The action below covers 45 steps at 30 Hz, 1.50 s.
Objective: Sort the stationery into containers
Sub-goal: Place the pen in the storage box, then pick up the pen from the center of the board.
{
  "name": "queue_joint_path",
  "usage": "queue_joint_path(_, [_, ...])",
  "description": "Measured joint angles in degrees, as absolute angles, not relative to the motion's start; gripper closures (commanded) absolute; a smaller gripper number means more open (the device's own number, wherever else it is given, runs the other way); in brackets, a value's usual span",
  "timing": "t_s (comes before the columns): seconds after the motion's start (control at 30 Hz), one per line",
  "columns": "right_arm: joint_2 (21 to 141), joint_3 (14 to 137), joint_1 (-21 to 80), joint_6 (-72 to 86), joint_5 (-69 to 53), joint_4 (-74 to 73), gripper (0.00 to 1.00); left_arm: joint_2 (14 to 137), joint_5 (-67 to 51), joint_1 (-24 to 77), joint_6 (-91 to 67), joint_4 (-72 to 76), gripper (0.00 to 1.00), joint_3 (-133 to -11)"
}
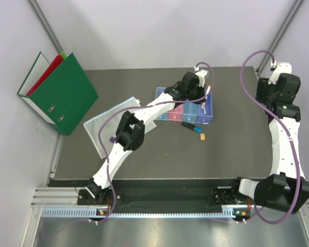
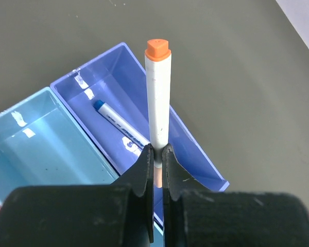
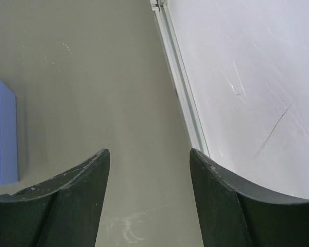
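My left gripper [image 2: 157, 154] is shut on the lower end of a white marker with an orange cap [image 2: 158, 103]. It holds the marker above the purple bin [image 2: 195, 144] at the right end of the containers [image 1: 185, 109]. A white pen with a blue cap [image 2: 118, 123] lies inside that purple bin. The blue bin [image 2: 41, 139] beside it shows nothing inside. On the table just in front of the row lie a dark marker [image 1: 189, 125] and a tiny tan block [image 1: 202, 136]. My right gripper [image 3: 149, 154] stands open over bare table at the back right, holding nothing.
Green [image 1: 67, 95] and red [image 1: 49, 69] ring binders lean at the back left. A clear plastic sleeve [image 1: 110, 121] lies left of the bins, partly under the left arm. A wall rail [image 3: 180, 87] runs close to the right gripper.
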<state>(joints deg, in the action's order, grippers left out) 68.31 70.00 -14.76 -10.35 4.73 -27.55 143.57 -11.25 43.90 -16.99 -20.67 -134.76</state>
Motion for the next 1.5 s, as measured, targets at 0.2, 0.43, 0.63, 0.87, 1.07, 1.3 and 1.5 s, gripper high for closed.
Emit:
queue_joint_path(0.2, [68.3, 70.0, -14.8, -10.2, 4.7, -27.5, 0.37, 143.9, -11.3, 43.9, -18.3, -19.7, 1.00, -133.2])
queue_joint_path(0.43, [68.3, 70.0, -14.8, -9.8, 4.7, -27.5, 0.37, 143.9, -11.3, 43.9, -18.3, -19.0, 0.76, -131.5])
queue_joint_path(0.63, [68.3, 70.0, -14.8, -9.8, 4.6, -27.5, 0.37, 143.9, -11.7, 43.9, -17.9, -17.7, 0.51, -130.3])
queue_joint_path(0.87, [68.3, 70.1, -14.8, -9.8, 4.4, -27.5, 0.37, 143.9, -12.3, 44.0, -17.6, -16.3, 0.39, -130.2])
queue_joint_path(1.07, [68.2, 70.1, -14.8, -9.8, 4.2, -27.5, 0.37, 143.2, -12.4, 44.0, -14.4, -16.2, 0.27, -130.2])
queue_joint_path(1.3, [67.9, 71.1, -14.8, -10.3, 1.5, -29.0, 0.33, 133.8, -10.5, 42.6, -3.9, -19.1, 0.17, -125.5])
queue_joint_path(1.5, [67.9, 74.1, -14.2, -12.5, -3.8, -32.2, 0.09, 115.5, -5.1, 40.3, 10.1, -24.7, 0.14, -112.9])
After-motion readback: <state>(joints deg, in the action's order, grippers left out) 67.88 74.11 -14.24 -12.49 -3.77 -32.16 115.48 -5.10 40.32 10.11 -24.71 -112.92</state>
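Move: The storage box's purple compartment, where the left hand is taking the pen, has its middle about 9 cm below that hand, some 2 cm to its right and 1 cm back; the light-blue compartment's middle lies 5 cm left and 1 cm back. The black marker is on the table about 12 cm back and 3 cm left. From the right hand the purple compartment is roughly 26 cm left, 8 cm ahead and 23 cm below. The left hand, still pinching the steeply held pen with its cap end up, eases about 3 cm down towards the purple compartment, opens its fingers to let the pen go there, then lifts off, climbing ever faster up and to the left over the neighbouring compartments, net some 12 cm left and 11 cm up, the wrist rolling about 25 degrees and the fingers still opening wider. Late on, the right hand, empty, starts a small shift of about 3 cm left and 2 cm up, turning slightly counter-clockwise and opening further. ##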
